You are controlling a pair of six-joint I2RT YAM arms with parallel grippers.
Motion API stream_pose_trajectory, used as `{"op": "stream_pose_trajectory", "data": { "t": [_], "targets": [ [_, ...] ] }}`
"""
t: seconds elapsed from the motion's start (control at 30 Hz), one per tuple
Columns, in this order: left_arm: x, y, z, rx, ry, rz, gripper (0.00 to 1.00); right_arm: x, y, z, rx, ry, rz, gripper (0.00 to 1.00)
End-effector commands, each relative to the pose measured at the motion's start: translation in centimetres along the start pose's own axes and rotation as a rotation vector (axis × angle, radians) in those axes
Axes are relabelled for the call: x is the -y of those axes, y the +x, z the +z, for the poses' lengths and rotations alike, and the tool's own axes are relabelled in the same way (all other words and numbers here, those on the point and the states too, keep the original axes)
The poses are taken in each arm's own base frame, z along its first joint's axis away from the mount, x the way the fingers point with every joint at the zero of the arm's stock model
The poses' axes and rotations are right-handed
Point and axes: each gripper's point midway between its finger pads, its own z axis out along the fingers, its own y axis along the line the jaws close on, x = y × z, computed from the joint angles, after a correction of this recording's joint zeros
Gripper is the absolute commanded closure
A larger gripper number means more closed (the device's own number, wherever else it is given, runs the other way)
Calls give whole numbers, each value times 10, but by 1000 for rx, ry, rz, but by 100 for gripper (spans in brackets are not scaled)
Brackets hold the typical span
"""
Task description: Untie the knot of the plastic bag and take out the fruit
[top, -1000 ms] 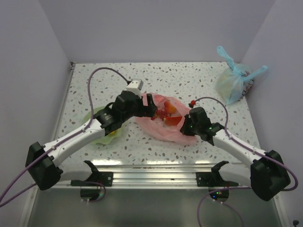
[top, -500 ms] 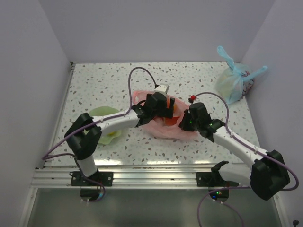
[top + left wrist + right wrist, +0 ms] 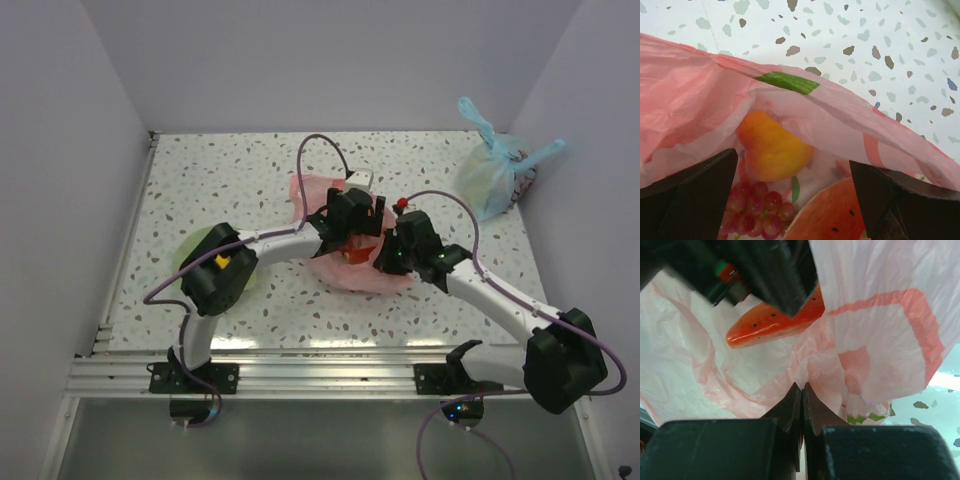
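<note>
The pink plastic bag [image 3: 350, 268] lies mid-table with its mouth open; its knot does not show. My left gripper [image 3: 352, 224] hangs over the mouth, open. In the left wrist view its gripper [image 3: 795, 200] frames the fruit inside the bag [image 3: 690, 95]: a yellow-orange peach [image 3: 772, 147], a dark red grape cluster [image 3: 757, 207] and a watermelon slice [image 3: 835, 215], none of them touched. My right gripper [image 3: 385, 258] is shut on the bag's near right edge. In the right wrist view the gripper [image 3: 802, 387] pinches a fold of pink plastic [image 3: 875, 340], with the watermelon slice [image 3: 775, 322] beyond.
A light blue tied bag [image 3: 495, 175] stands at the back right corner. A green bowl [image 3: 192, 248] sits on the left, partly under my left arm. Walls close the table on three sides.
My left arm moved down and a little right at the pink bag, and its open gripper now sits over the bag's mouth. The right gripper kept its hold and shifted slightly.
</note>
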Motion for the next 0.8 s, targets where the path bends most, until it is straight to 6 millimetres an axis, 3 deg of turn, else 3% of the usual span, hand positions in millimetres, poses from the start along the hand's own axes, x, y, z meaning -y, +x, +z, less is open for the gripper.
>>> {"op": "stream_pose_trajectory", "data": {
  "t": [0.0, 0.17, 0.4, 0.5, 0.6, 0.77],
  "targets": [
    [-7, -23, 18, 71, -54, -25, 0, -16, -9, -4, -2, -45, -15, 100],
    [-22, -19, 36, 52, -78, -48, 0, -17, -7, 0, -19, -46, -21, 100],
    [-21, -18, 48, 47, -49, -32, 2, -15, -7, 5, -23, -33, -22, 100],
    [-24, -12, 43, 24, -53, -17, 12, -14, -7, 6, -22, -25, -23, 100],
    [-29, -10, 33, 20, -60, -15, 31, -12, -9, 7, -13, -15, -28, 100],
    [-36, -1, 24, -5, -64, -13, 35, -14, -9, 9, -18, -20, -25, 100]
  ]
}}
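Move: The peach lies in the open bag about 5 cm ahead of my left hand, 1 cm to its left and 4 cm below. Behind it are the grapes, level with my hand but some 5 cm to its left, and the watermelon slice, roughly 3 cm back and 1 cm to the right; both lie about 6 cm below. From my right hand, which already holds the bag's edge, the peach is some 15 cm ahead, 7 cm left and 4 cm below. I reach my left hand, fingers wide open, some 4 cm forward and about as far down into the bag over the grapes and melon until the peach sits between the fingers. There I stop and close about a quarter of the way, pinching the peach from both sides. My right hand keeps the bag's edge pinched, sinking about 1 cm. ##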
